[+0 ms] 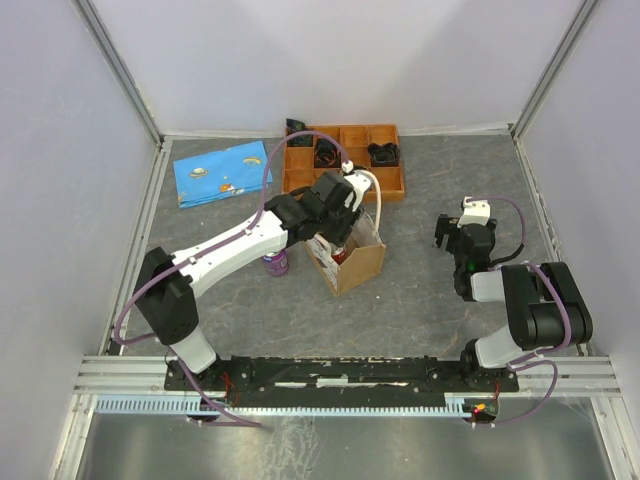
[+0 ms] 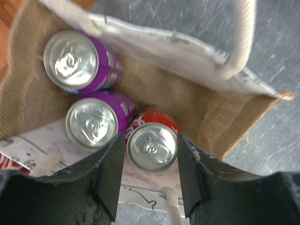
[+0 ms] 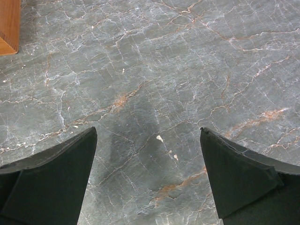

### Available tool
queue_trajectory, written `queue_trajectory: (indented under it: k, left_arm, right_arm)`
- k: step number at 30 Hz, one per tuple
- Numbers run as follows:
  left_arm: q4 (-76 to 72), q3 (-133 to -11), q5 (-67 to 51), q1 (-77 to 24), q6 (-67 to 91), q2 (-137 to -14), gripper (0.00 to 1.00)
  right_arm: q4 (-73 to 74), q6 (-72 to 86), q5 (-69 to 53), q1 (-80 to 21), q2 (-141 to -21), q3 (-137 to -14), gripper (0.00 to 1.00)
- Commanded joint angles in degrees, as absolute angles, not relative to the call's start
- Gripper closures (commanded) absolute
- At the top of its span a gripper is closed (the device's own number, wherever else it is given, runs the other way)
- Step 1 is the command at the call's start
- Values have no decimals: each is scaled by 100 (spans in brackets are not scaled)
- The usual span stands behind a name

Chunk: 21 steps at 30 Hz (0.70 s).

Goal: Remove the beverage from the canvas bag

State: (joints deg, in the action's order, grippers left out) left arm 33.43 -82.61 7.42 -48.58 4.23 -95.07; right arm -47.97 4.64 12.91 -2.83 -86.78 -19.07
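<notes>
The canvas bag (image 1: 358,262) stands open at mid-table, tan with white handles (image 2: 241,42). Looking down into the canvas bag (image 2: 187,101) in the left wrist view, three upright beverage cans show: two purple cans (image 2: 75,61) (image 2: 96,123) and a red can (image 2: 152,145). My left gripper (image 2: 151,137) reaches into the bag mouth, and its two fingers hang open just above the red can's top. In the top view the left gripper (image 1: 340,232) covers the bag opening. My right gripper (image 3: 148,130) hangs open over bare table, to the right of the bag.
A purple can (image 1: 275,263) stands on the table just left of the bag. An orange compartment tray (image 1: 392,188) with dark items sits behind the bag; its corner (image 3: 9,28) shows in the right wrist view. A blue patterned cloth (image 1: 222,172) lies at back left.
</notes>
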Motion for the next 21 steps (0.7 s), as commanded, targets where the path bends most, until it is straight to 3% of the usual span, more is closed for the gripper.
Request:
queue_trajectory:
  k: [1,13,21]
  left_arm:
    - [3585,-8066,1013,-4843,750,-9330,43]
    - [3674,-7884,862,-4890,918,-9314,27]
    - [3745,-7873,696,-4904,957,-9447,23]
  right_arm:
    - [-4983,439,1283,-257,-8625,-2057,1]
    - [-4983,435,1283,-261,-8626,-2057,1]
    - [-4989,439,1283,-261,-8630,-2054,1]
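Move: The red beverage can in the bag is almost straight below my left hand, its middle some 11 cm down, 2 cm back and 1 cm left. One purple can leans close to it, about 3 cm ahead and 5 cm left of my hand. The farther purple can is about 8 cm ahead and 2 cm left, and the purple can already on the table about 2 cm back and 16 cm left. From my idle right hand the red can is some 31 cm left and 9 cm back, at about its height. I open my left fingers from half to about three quarters, wide enough to straddle the red can. Meanwhile I sink about 3.5 cm into the bag towards its lid, drifting some 2 cm back and 2 cm left. Most of that drop comes early, then I ease down slowly, tilting the wrist a few degrees and not yet gripping. ##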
